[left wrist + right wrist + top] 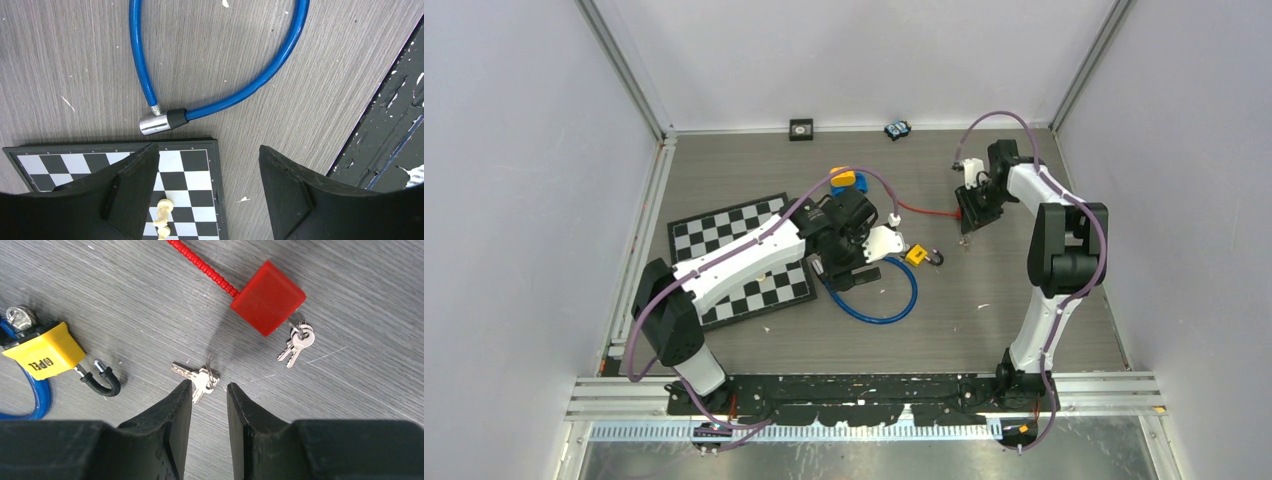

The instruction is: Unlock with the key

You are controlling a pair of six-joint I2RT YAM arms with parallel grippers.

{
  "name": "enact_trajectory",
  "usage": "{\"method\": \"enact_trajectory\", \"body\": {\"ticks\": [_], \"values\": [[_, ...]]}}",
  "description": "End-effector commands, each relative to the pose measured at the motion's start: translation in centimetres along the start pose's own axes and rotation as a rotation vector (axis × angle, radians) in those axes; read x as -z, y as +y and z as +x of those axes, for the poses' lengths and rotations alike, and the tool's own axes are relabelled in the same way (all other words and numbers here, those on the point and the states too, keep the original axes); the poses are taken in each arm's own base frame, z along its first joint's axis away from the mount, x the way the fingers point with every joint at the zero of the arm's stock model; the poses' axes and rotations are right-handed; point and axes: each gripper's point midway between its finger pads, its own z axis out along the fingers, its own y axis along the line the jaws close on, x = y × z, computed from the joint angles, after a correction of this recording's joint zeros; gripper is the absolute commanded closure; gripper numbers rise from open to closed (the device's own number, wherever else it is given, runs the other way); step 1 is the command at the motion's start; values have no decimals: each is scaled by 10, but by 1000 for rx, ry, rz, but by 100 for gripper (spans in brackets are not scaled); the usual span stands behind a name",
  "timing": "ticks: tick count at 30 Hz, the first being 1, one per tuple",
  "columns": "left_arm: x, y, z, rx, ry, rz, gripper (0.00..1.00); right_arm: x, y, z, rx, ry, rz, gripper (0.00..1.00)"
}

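Observation:
A bunch of silver keys (200,376) lies flat on the grey table, just beyond the tips of my right gripper (209,386). That gripper is open, with a narrow gap and nothing between its fingers. To the left sits a yellow padlock (45,352); its black shackle (102,382) curves out with one free end showing. In the top view the padlock (916,256) lies between the two arms. My left gripper (209,150) hangs open and empty over the corner of a chessboard (192,170).
A red lock (268,297) on a red cable has its own small keys (297,342) hanging from it. A blue cable lock (240,92) loops beside the chessboard. A pale chess piece (162,215) lies on the board. Small objects sit by the back wall.

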Motion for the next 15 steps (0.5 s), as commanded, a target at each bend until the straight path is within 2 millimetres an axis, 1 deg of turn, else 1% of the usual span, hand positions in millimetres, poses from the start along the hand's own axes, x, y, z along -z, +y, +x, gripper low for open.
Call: {"method": "enact_trajectory", "body": {"ticks": [1,3,9,11,15], "values": [[15,4,-16,4,-79,-21,25,-10,-4,-1,21,8,12,64],[15,4,-16,4,-79,-20,25,-14,-4,2,16,20,7,66],[16,5,-16,3,-80,-25,25,-19,-2,6,12,30,-8,78],[15,6,-16,7,-78,-27,25,-19,-2,6,10,31,-12,83],[17,7,-16,11,-81,-38,25,-15,-1,2,8,23,-17,95]]}}
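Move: The keys lie almost under the right fingertips, roughly 3 cm lower, 1 cm back and 1 cm to the left, with their ring standing up. The red lock is about 6 cm straight ahead. Its own small keys are some 5 cm ahead and 4 cm to the right, and the yellow padlock is about 11 cm to the left and 4 cm back. From the left hand the keys are roughly 23 cm to the right, 11 cm ahead and 14 cm below. The right fingertips come onto the key ring and pinch it between them, closing from a bit over a third open to nearly shut as the hand sinks a little over 2 cm and then stays low. The wrist barely tips, fingers still pointing mostly down. ##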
